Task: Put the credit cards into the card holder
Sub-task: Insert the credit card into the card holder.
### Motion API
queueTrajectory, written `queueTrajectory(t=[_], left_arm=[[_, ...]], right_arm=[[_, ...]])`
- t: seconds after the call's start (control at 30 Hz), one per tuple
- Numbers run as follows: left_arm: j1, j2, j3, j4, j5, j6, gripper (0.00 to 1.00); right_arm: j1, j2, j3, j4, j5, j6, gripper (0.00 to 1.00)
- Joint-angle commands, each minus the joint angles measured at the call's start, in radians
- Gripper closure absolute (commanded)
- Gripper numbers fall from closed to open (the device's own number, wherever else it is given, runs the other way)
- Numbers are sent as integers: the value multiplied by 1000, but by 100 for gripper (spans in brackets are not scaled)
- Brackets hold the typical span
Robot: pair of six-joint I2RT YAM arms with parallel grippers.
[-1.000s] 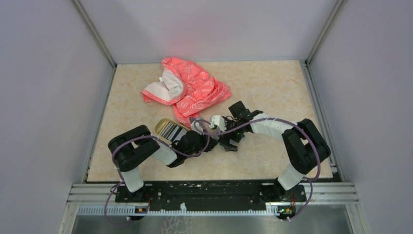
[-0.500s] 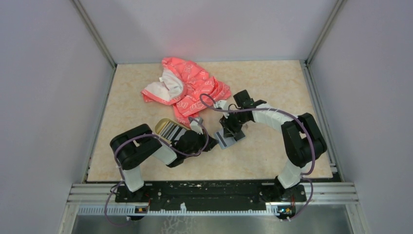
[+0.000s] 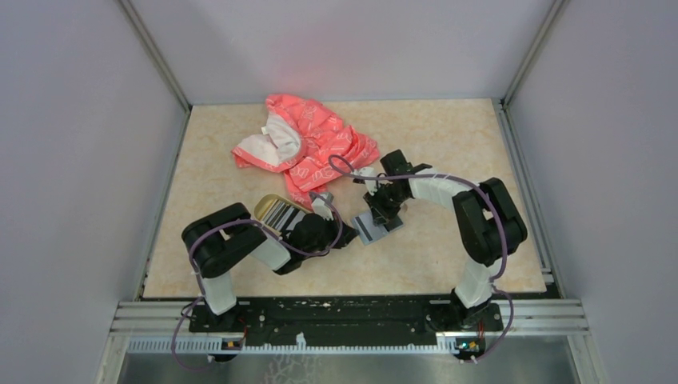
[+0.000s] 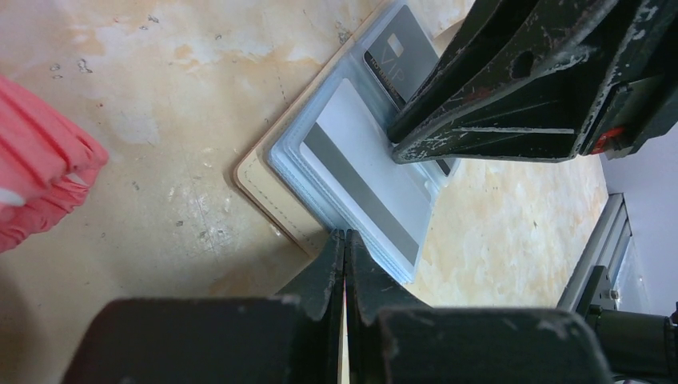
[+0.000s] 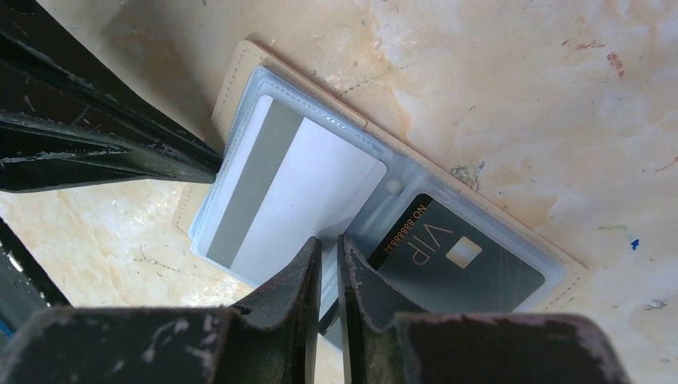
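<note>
The card holder (image 3: 372,227) lies open on the table, its tan cover (image 5: 237,74) under clear sleeves. A white credit card with a grey stripe (image 5: 297,182) sits in one sleeve. A dark "VIP" credit card (image 5: 472,266) sits in the neighbouring sleeve. My left gripper (image 4: 344,235) is shut on the holder's near edge. My right gripper (image 5: 329,242) stands over the fold between the sleeves, its jaws drawn to a thin slit with nothing clearly pinched. More striped cards lie in the oval gold dish (image 3: 279,211).
A crumpled pink-red cloth (image 3: 308,144) lies behind the dish and the grippers. The left arm's dark wrist (image 3: 308,234) rests close beside the dish. Grey walls enclose the table on three sides.
The right gripper has drawn back from the left gripper, uncovering the holder. Its jaws have gone from wide open to nearly together. The left gripper has held still.
</note>
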Motion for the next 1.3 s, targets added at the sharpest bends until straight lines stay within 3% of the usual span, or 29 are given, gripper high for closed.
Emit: queueTrajectory(t=[0.0, 0.43, 0.7, 0.8, 0.97, 1.27], left_arm=[[7, 24, -13, 3, 16, 0, 98], [43, 42, -61, 104, 82, -50, 97], [65, 36, -143, 324, 167, -109, 98], [65, -18, -142, 282, 180, -114, 97], [61, -75, -100, 191, 193, -117, 85], [57, -5, -32, 136, 187, -171, 73]], right_arm=[[-5, 42, 51, -19, 32, 11, 87], [-27, 85, 70, -53, 0, 17, 87], [-29, 94, 75, -59, -16, 16, 87], [-28, 101, 78, -63, -20, 13, 87], [-28, 105, 80, -66, -23, 13, 87], [-28, 107, 80, -69, -25, 11, 87]])
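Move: My shut left fingertips sit at the outer edge of the clear pocket. The middle of the white card in that pocket is about 4 cm to their right and 1 cm ahead, at nearly the same height; the black VIP card is some 9 cm right and 2 cm ahead, the card tray roughly 17 cm left and 5 cm ahead, the red bag 11 cm left and 19 cm ahead. From my right hand, the white card's middle is about 2 cm left and 1 cm back. I keep my right fingertips in place on the open holder, by the white card's inner edge, tilting only some 5 degrees. My left hand draws off the pocket's outer edge, about 2 cm left and 2 cm back along the table, then lifts roughly 4 cm while coming back right and a little forward; its fingers part about a quarter and tip some 10 degrees flatter. ##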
